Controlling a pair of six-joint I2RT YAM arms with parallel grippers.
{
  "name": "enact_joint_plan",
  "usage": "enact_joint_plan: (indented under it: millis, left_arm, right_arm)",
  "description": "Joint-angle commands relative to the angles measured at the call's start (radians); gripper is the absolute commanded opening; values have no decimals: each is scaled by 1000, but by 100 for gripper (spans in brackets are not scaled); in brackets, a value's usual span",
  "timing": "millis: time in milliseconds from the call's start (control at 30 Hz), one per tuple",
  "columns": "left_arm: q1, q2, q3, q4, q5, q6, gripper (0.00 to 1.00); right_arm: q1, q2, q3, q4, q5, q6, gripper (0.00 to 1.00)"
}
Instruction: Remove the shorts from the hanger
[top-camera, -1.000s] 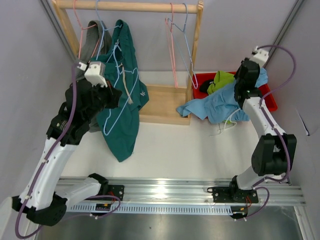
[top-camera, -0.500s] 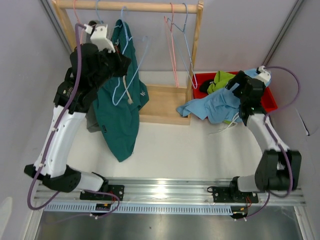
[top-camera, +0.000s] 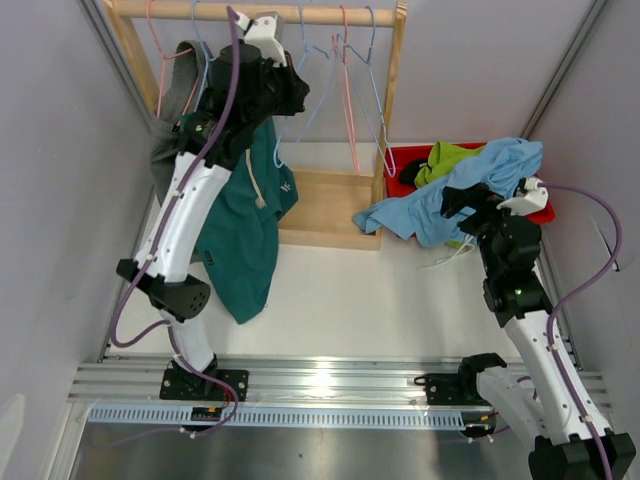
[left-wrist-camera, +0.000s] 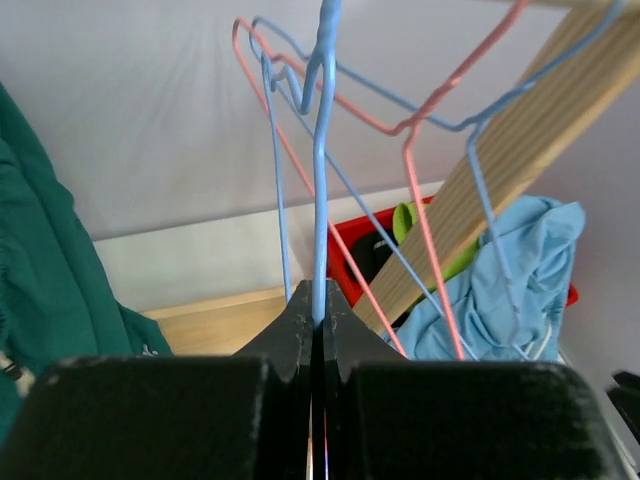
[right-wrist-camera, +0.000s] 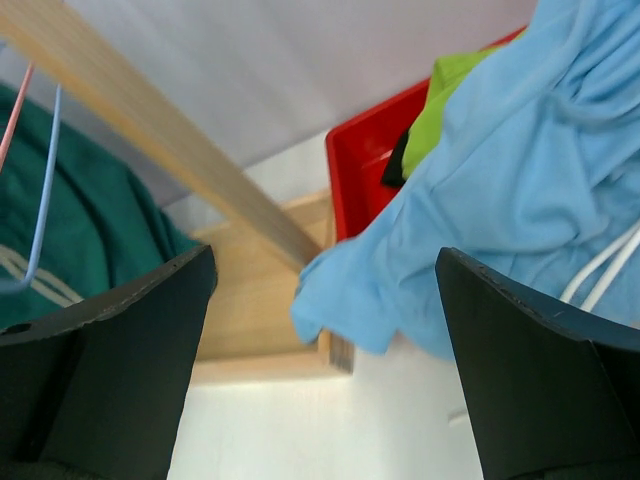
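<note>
My left gripper (left-wrist-camera: 318, 300) is up by the wooden rail (top-camera: 330, 14), shut on the wire of a bare blue hanger (left-wrist-camera: 320, 190). In the top view the left gripper (top-camera: 296, 96) is to the right of the dark teal shorts (top-camera: 240, 235), whose top is hidden behind the arm. Grey shorts (top-camera: 163, 160) hang at the far left. Light blue shorts (top-camera: 440, 205) lie draped over the red bin (top-camera: 540, 205), on top of lime green shorts (top-camera: 445, 158). My right gripper (right-wrist-camera: 325, 330) is open and empty, a short way back from the light blue shorts (right-wrist-camera: 500, 200).
Pink and blue empty hangers (top-camera: 352, 100) hang at the rail's right end beside the wooden post (top-camera: 394, 90). The rack's wooden base (top-camera: 325, 205) sits between the teal shorts and the red bin (right-wrist-camera: 365, 170). Grey walls close in on both sides.
My left arm has swung up and to the right, carrying the blue hanger from the teal shorts to the rail. My right gripper has opened, let go of the light blue shorts and drawn back.
</note>
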Motion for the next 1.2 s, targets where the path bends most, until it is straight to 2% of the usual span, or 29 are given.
enact_joint_plan:
  millis: [0,67,100,133,233,400,500,633,767,867,967,1167]
  left_arm:
    - [-6,58,43,74,11,-20,0]
    - [-6,77,50,65,13,-28,2]
    - [-6,74,38,59,13,-34,6]
    - [-6,57,30,57,11,-34,19]
    - [-6,-12,-22,57,-4,-22,38]
    - [-6,-141,-48,-4,-56,47,45]
    - [7,-244,-90,-47,-114,107,52]
    - [82,-356,-244,-50,-147,145,56]
    - [196,-400,-317,-56,-128,150,55]
    - [233,-405,-346,-33,-124,156,55]
    - [303,-365,-303,-28,-81,138,53]
    - [359,-224,-181,-71,-75,130,51]
  right_arm:
    - [88,-64,-11,-67,19,12,99]
    - [128,-85,-8,-90,70,-7,99]
    - [159,-87,-8,-99,82,-14,99]
    - [170,-84,-8,-105,102,-18,99]
    - [193,-81,-11,-110,108,-23,99]
    - [225,-84,-9,-117,122,-20,99]
    - [243,-93,-8,-123,139,-26,99]
    - [262,-94,-8,-127,144,-24,99]
    - [282,-96,-2,-134,151,-27,99]
    - [294,-101,0,-143,162,-34,99]
    - [299,-108,3,-163,168,-41,99]
    - [300,-140,2,-214,191,-67,99]
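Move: The left hand still holds the emptied blue hanger by its side wire. The place for its hook on the wooden rail is about 5 cm ahead, 2 cm right and 13 cm above. The teal shorts' hanger wire lies some 18 cm left, 2 cm ahead, about level, with the grey shorts 23 cm left, 2 cm ahead and 12 cm lower. The empty pink hanger is 9 cm right, 3 cm ahead. From the right hand, that rail place is roughly 30 cm left, 15 cm ahead and 30 cm up. Bring the left gripper about 3 cm forward and 5 cm down to set the hook over the rail, and open the fingers to about half. Back off some 12 cm while rising, swing left past the teal shorts, turning about 20 degrees counter-clockwise, then come forward and down to their hanger wire. Ease the open right gripper 7 cm left and back from the basket. ##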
